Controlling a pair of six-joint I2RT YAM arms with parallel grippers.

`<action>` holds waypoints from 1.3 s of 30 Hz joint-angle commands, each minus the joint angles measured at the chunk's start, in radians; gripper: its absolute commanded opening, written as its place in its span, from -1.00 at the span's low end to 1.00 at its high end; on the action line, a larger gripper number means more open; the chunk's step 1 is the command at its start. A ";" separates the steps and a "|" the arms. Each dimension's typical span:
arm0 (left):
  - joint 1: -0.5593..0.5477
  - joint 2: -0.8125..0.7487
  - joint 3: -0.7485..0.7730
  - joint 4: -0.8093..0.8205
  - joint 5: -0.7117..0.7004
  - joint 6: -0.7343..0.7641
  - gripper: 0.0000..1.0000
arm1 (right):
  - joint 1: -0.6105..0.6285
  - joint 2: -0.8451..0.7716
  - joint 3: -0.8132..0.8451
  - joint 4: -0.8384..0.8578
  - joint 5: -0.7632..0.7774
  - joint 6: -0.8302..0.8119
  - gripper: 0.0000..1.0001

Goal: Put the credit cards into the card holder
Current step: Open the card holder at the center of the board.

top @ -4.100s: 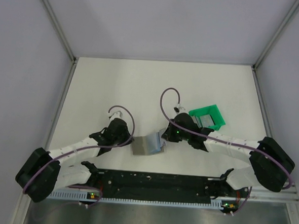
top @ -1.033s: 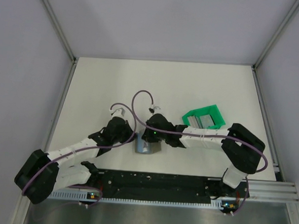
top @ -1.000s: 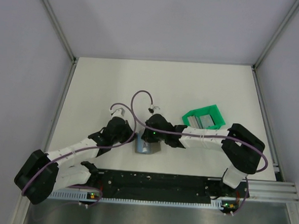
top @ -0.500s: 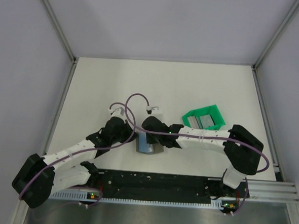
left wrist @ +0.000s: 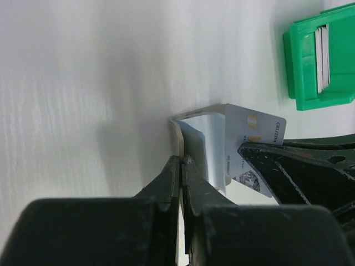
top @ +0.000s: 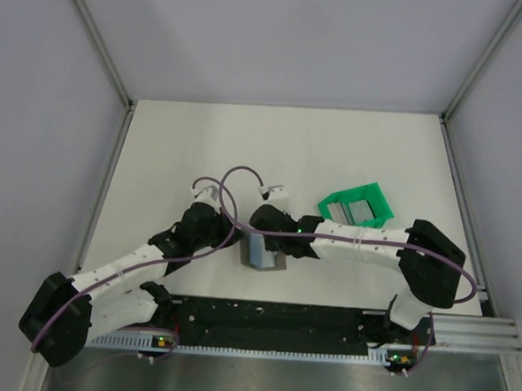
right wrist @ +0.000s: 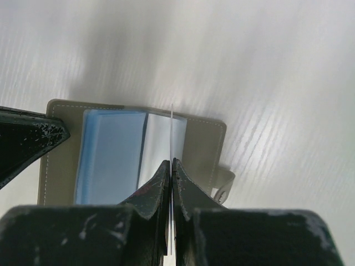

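Note:
The card holder (top: pixel 266 260) lies open on the table between the two arms, showing light blue sleeves (right wrist: pixel 111 158) inside a grey-tan cover (right wrist: pixel 202 147). My left gripper (left wrist: pixel 182 160) is shut on the holder's left cover edge (left wrist: pixel 177 130), holding it up. In my shut right gripper (right wrist: pixel 171 164) is a grey credit card (left wrist: pixel 256 132), seen edge-on (right wrist: pixel 171 130) in the right wrist view. That card stands over the holder's sleeves with its lower edge at a pocket. More credit cards (top: pixel 356 208) lie in the green tray (top: pixel 382 203).
The green tray (left wrist: pixel 302 72) sits to the right of the holder with cards (left wrist: pixel 321 52) standing in it. A snap tab (right wrist: pixel 224 185) sticks out from the holder's right edge. The left finger tip (right wrist: pixel 30 138) shows at the holder's left side.
The right gripper has carried the card a little left over the holder. The left gripper has kept hold of the open cover, and the blue sleeves still show.

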 commanded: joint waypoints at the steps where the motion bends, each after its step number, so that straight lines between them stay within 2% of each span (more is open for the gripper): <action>1: -0.002 -0.020 0.046 0.032 0.033 -0.011 -1.00 | 0.011 -0.065 0.040 -0.030 0.071 -0.032 -1.00; 27: -0.005 -0.020 0.009 0.065 0.039 -0.029 -1.00 | 0.012 0.044 0.158 -0.032 -0.214 0.003 -1.00; 35: -0.005 -0.031 0.001 0.066 0.039 -0.035 -1.00 | 0.012 0.050 0.184 -0.019 -0.213 0.037 -1.00; 39: -0.005 -0.044 0.000 0.066 0.036 -0.043 -1.00 | 0.015 0.055 0.184 -0.021 -0.161 0.092 -1.00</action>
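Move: The right hand, still holding a card on edge over the open card holder, has the blue sleeve about 4 cm to its left, 2 cm back and 3 cm below. The left cover's pinched edge is some 8 cm left and level fore and aft, the clasp strap about 4 cm right and 2 cm back, the green tray roughly 26 cm right and 14 cm ahead. From the left hand, the blue sleeve lies some 5 cm right, 3 cm back and slightly below. The right hand keeps its shut grip on the card, eases up about 1 cm with a slight drift to the right, then turns back and carries the card some 5 cm left over the blue sleeve towards the left fingertips, drawing back and ending about 2 cm higher as the fingers tip about 10 degrees more steeply down. Meanwhile the left hand stays shut on the far part of the left cover's edge, keeping its pinch and shifting less than a centimetre or so up and to the right. ##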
